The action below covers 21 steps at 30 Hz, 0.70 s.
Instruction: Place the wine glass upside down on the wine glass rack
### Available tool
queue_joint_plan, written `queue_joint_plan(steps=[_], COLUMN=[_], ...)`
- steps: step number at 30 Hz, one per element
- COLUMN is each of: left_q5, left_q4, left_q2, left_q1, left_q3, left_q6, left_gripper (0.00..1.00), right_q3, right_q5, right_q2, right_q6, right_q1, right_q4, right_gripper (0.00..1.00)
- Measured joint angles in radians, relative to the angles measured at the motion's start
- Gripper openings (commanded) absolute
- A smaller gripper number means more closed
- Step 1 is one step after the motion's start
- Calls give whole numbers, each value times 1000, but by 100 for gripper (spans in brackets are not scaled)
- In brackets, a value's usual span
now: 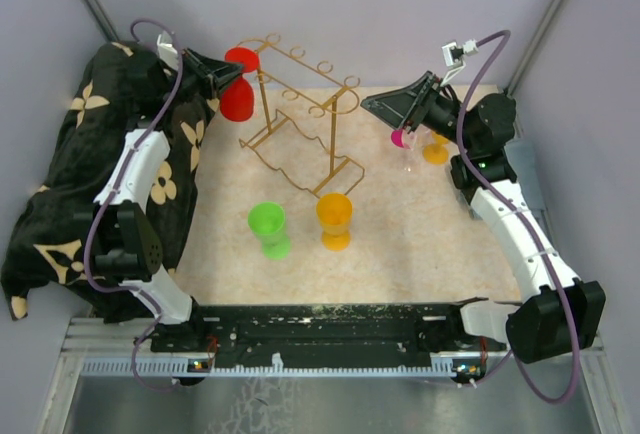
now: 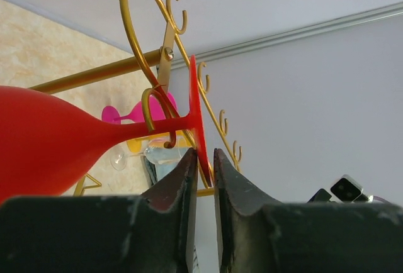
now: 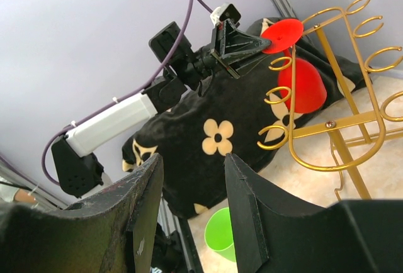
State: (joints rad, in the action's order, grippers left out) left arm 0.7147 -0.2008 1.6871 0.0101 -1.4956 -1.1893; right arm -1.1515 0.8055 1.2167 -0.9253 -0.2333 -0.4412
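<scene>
A red wine glass point(image 1: 238, 99) hangs upside down at the left end of the gold wire rack point(image 1: 300, 129). Its stem point(image 2: 157, 126) sits in a loop and its foot point(image 2: 194, 106) rests above the loop. My left gripper point(image 2: 204, 153) stands at the foot's rim, jaws slightly apart. The rim leans on the left finger point(image 2: 179, 178), and a slit of light shows before the right one. In the top view the left gripper point(image 1: 236, 72) is beside the foot. My right gripper point(image 3: 193, 156) is open and empty, hovering right of the rack point(image 3: 334, 122), as the top view shows point(image 1: 372, 105).
A black flowered cloth point(image 1: 90, 174) covers the left side. A green glass point(image 1: 268, 229) and an orange glass point(image 1: 335, 219) stand in front of the rack. Beneath the right arm are a pink glass point(image 1: 400, 137), a small orange glass point(image 1: 436, 149) and a clear one point(image 1: 408, 161).
</scene>
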Motion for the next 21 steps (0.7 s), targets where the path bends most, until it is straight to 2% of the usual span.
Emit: queue_joint_plan(steps=[3, 6, 10, 13, 18, 21], left_q5=[0, 0, 4, 6, 10, 12], left_q4=[1, 0, 1, 3, 12, 24], left_q2=[0, 0, 0, 0, -1, -5], left_q1=[-3, -4, -4, -4, -4, -4], left_q3=[0, 0, 1, 5, 25, 35], left_q6=[1, 1, 5, 11, 19, 25], left_gripper=[24, 36, 44, 45, 54, 55], right_q3=[0, 0, 0, 0, 0, 0], right_q5=[0, 0, 0, 0, 0, 0], right_q2=[0, 0, 0, 0, 0, 0], right_q6=[0, 0, 0, 0, 0, 2], right_q1=[0, 0, 0, 0, 0, 0], right_q4=[0, 0, 0, 0, 0, 0], right_gripper=[44, 44, 44, 44, 44, 44])
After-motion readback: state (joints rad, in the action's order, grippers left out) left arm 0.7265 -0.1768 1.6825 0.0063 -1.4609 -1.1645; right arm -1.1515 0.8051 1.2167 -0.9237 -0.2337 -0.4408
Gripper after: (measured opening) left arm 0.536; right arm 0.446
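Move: The red wine glass already hangs upside down with its stem in the rack's leftmost near-side hook. The edge of its foot is still between my barely parted left fingertips. The glass's middle is about 2 cm ahead, 2 cm right and 9 below that hand, the hook 2 ahead, 2 right and 3 below. On the table the green glass is some 22 cm back, 5 right and 25 below. From my right hand the wine glass is roughly 17 cm ahead, 26 left and 16 below. I spread my left fingers from a narrow gap to about half open, letting go of the edge of the wine glass's foot. The hand all but holds its place at first, still pointing forward and right, then sinks nearly 2 cm beside the rack's hook. ##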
